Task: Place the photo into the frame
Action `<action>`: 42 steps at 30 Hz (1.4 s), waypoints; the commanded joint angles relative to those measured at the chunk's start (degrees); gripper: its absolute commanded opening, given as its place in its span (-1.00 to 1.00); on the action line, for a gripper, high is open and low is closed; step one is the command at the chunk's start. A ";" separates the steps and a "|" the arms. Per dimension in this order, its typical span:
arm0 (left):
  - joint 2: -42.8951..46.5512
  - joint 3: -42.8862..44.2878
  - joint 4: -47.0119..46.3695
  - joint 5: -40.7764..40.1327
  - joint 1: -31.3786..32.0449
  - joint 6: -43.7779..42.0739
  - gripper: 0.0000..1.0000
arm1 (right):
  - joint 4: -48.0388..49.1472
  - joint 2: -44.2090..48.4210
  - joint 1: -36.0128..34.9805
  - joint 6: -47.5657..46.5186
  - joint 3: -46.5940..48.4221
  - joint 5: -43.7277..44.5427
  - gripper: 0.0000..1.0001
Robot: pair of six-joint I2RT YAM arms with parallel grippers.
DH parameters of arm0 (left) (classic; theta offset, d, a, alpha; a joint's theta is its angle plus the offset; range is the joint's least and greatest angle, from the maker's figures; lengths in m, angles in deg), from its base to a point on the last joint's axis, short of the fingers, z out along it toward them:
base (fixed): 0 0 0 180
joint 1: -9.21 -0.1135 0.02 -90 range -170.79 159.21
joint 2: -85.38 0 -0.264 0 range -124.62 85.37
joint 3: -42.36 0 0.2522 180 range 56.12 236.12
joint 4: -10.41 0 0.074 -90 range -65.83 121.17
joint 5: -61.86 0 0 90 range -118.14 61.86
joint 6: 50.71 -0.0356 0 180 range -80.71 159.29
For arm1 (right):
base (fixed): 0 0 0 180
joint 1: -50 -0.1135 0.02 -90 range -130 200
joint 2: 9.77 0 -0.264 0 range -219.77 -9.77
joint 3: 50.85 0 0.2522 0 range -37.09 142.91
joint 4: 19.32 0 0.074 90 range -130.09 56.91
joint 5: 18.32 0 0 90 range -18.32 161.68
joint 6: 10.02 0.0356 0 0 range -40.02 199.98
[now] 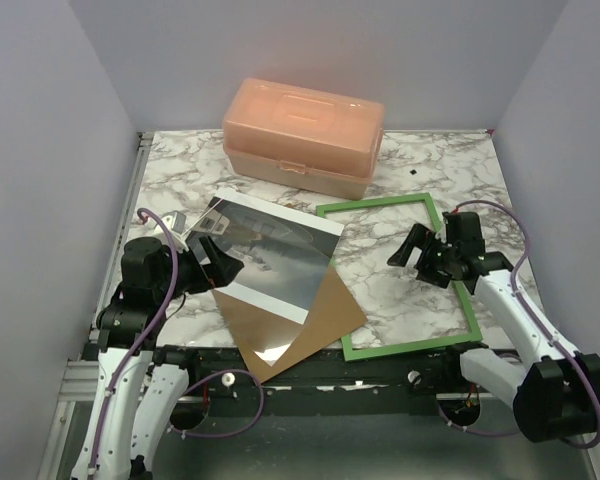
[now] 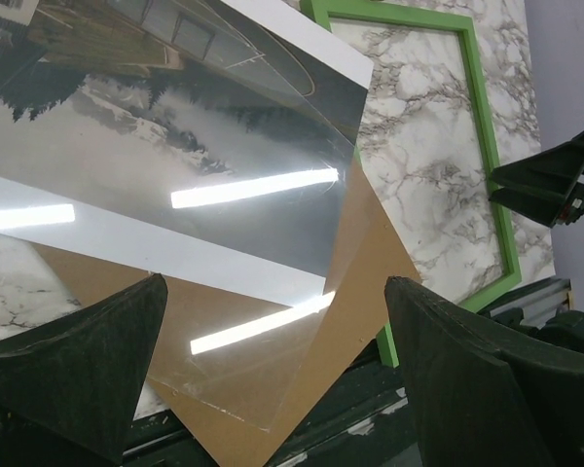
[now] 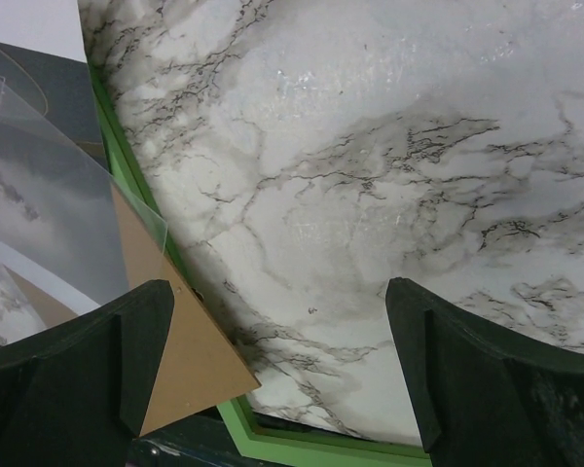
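Note:
The photo [image 1: 275, 260], a grey cloudy print with white borders, lies tilted at the left centre on a brown backing board [image 1: 325, 315]. A clear glossy sheet [image 2: 253, 360] lies over both. The green frame [image 1: 410, 345] lies flat to the right, marble showing through it, and the board's corner overlaps its left side [image 3: 190, 350]. My left gripper [image 1: 212, 258] hovers open over the photo's left part [image 2: 175, 146], nothing between its fingers. My right gripper [image 1: 408, 248] hangs open above the middle of the frame's inside.
A peach plastic box [image 1: 300, 135] stands closed at the back centre of the marble table [image 1: 430, 165]. Grey walls close in on the left, right and back. The board's near corner reaches over the table's dark front edge [image 2: 370, 418].

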 commanded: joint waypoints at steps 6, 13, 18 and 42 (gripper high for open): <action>-1.31 3.43 1.43 5.36 -0.15 -3.84 0.97 | 11.19 -6.24 -0.96 -0.88 -2.18 -15.68 1.00; -1.38 1.95 0.37 8.18 -0.22 -3.10 0.97 | 19.32 -17.16 -12.72 2.92 1.35 -15.77 1.00; -1.55 0.93 0.10 9.31 -0.13 -2.39 0.97 | 23.22 -28.44 -19.61 5.27 8.11 -15.01 0.89; 0.73 -2.81 1.77 7.86 -0.17 -1.89 0.97 | 12.19 -33.71 -35.49 6.04 14.66 -4.57 0.55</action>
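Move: The photo's near right corner lies some 25 cm to the right hand's left, 10 cm back and about 6 cm below. At that same height, the brown board's right corner is about 10 cm left and 11 cm back, the clear sheet's right corner roughly 16 cm left and 6 cm ahead; the green frame's middle is almost beneath the hand, 2 cm ahead and 2 cm left. From the left hand, that photo corner is around 16 cm right, 2 cm back and 17 cm below. Leftward in a low sweep, the right hand leaves the frame's opening, crosses its left bar and travels about 22 cm towards the photo's near right corner, sinking some 4 cm and drawing back at the end. It turns about 35 degrees counter-clockwise while the fingers narrow by a quarter, and its fingertips come down onto the brown board. The open left hand eases slightly back and right. ##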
